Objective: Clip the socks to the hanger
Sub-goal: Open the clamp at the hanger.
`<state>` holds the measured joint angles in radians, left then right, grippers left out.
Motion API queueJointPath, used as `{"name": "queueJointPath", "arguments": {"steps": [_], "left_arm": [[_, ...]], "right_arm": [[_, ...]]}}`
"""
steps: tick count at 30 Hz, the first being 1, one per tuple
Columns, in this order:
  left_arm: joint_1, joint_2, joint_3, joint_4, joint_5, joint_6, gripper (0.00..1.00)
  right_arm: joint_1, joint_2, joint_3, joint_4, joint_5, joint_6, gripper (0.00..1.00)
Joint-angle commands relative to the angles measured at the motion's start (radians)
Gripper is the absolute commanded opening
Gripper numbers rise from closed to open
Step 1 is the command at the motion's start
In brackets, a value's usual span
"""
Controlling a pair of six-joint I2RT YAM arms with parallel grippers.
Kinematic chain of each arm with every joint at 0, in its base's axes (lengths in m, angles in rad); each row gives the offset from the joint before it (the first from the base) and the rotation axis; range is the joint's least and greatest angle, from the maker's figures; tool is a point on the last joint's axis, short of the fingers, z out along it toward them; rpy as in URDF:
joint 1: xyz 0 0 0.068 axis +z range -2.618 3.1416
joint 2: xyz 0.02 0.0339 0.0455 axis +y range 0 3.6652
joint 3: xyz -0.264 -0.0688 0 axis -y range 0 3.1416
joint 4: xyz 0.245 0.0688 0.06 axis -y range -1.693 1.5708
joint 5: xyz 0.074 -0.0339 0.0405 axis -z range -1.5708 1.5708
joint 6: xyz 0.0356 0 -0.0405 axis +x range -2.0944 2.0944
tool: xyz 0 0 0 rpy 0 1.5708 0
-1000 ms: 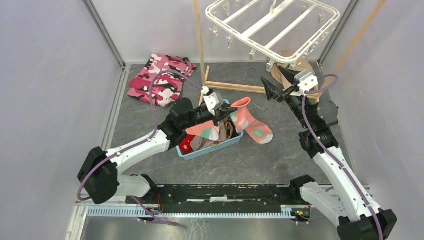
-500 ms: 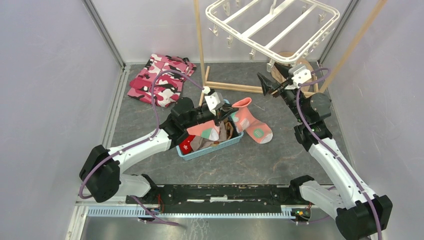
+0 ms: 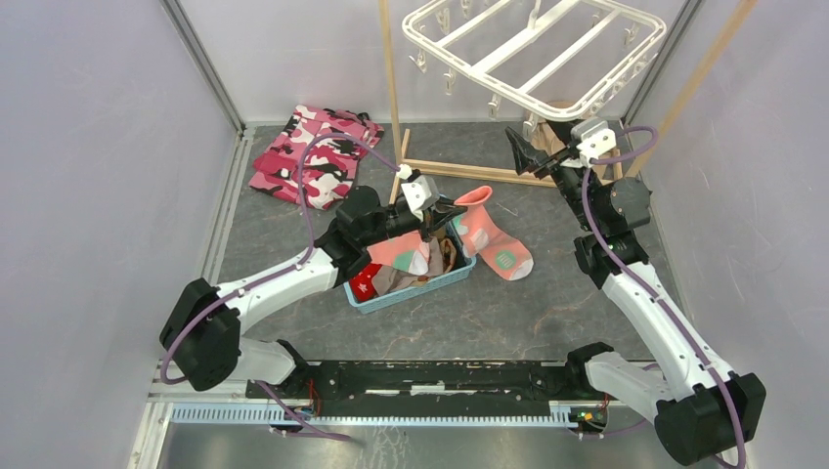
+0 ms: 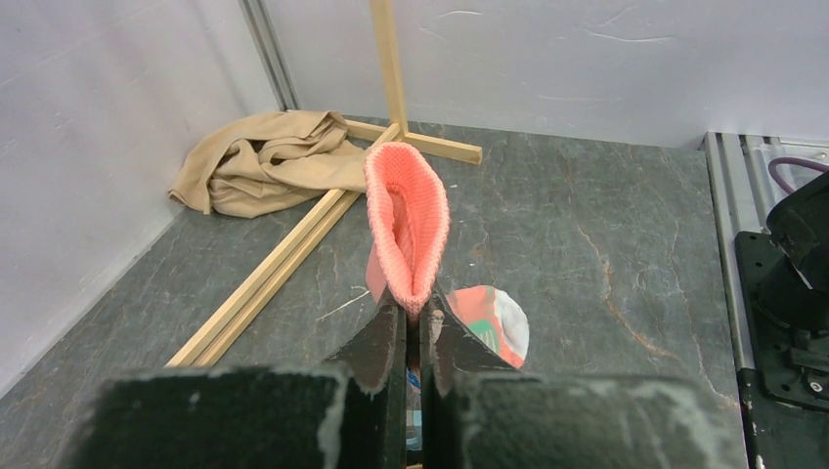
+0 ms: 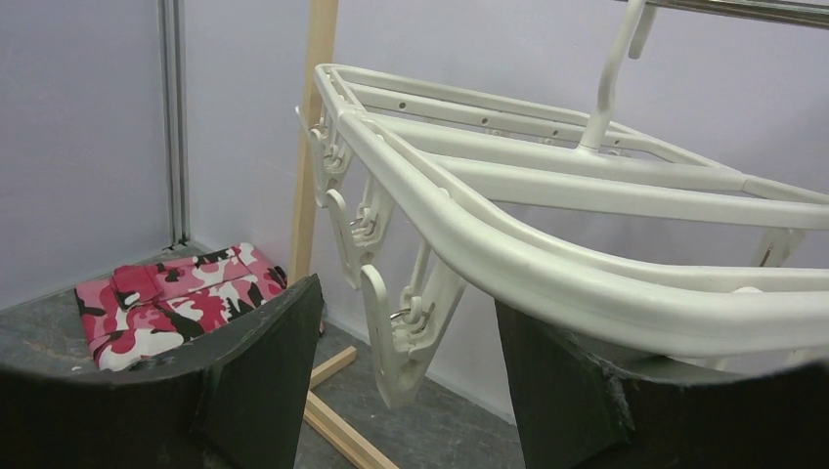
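Note:
My left gripper (image 3: 445, 213) (image 4: 420, 318) is shut on the cuff of a salmon-pink sock (image 4: 408, 230). The sock's foot (image 3: 497, 252), with teal and white patches, lies on the floor beside the blue basket (image 3: 430, 285). More socks sit in that basket: a red one (image 3: 365, 281), a salmon one (image 3: 401, 256) and a brown one (image 3: 448, 256). The white hanger (image 3: 533, 49) (image 5: 547, 264) hangs at the back right. My right gripper (image 3: 536, 147) (image 5: 406, 298) is open just under its near rim, with one dangling clip peg (image 5: 406, 342) between the fingers, untouched.
A pink camouflage garment (image 3: 313, 156) (image 5: 166, 303) lies at the back left. A tan cloth (image 3: 577, 122) (image 4: 264, 166) is heaped behind the right gripper. The wooden pole stand (image 3: 394, 78) rises behind the basket, its base bars (image 4: 293, 244) on the floor. Walls close both sides.
My right gripper has risen and moved back toward the hanger's rim. The left gripper has shifted only slightly, still pinching the sock cuff.

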<state>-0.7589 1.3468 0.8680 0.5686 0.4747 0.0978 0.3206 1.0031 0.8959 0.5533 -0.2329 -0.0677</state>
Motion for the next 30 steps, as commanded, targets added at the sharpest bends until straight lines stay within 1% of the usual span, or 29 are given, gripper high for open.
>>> {"name": "queueJointPath", "arguments": {"steps": [1,5,6,12,14,20,30], "left_arm": [[0.006,0.009,0.042,0.063,0.020,-0.008,0.02],[0.006,0.018,0.050,0.065,0.024,-0.014,0.02],[0.006,0.021,0.052,0.066,0.027,-0.015,0.02],[0.006,0.029,0.059,0.072,0.033,-0.024,0.02],[0.006,0.029,0.059,0.074,0.034,-0.028,0.02],[0.006,0.021,0.050,0.075,0.033,-0.033,0.02],[0.006,0.018,0.043,0.091,0.034,-0.046,0.02]], "right_arm": [[0.005,0.001,0.043,0.080,0.014,0.037,0.71],[0.006,-0.007,0.030,0.108,0.029,0.066,0.71],[0.005,-0.009,0.025,0.115,0.033,0.097,0.71],[0.004,-0.020,0.011,0.132,0.038,0.119,0.70],[0.005,-0.021,0.008,0.135,0.037,0.127,0.68],[0.004,-0.016,0.006,0.142,0.020,0.131,0.61],[0.004,-0.011,0.009,0.135,-0.007,0.132,0.40]]}}
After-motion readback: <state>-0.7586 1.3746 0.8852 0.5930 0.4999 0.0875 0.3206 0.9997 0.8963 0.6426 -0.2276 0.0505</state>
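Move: The right hand's open fingers straddle the nearest clamp of the hanger's left row: it sits about 2 cm ahead, 2 cm to the left and 2 cm above. The next clamp hangs some 3 cm farther out and 5 cm to the left of it; the hanger's rounded near corner is about 4 cm ahead of the hand, 5 cm right and 5 cm up. From the left hand, holding the sock, the near clamp lies roughly 9 cm ahead, 12 cm right and 16 cm up. Raise the right gripper about 2 cm around the near clamp, easing back about 1 cm and rolling it some 7 degrees so its left side comes up. As the rise tapers off, start narrowing the fingers from wide open to a bit under half, bringing one up close on each side of the clamp's arms. Keep the left gripper in place, still pinching the sock by its cuff. ##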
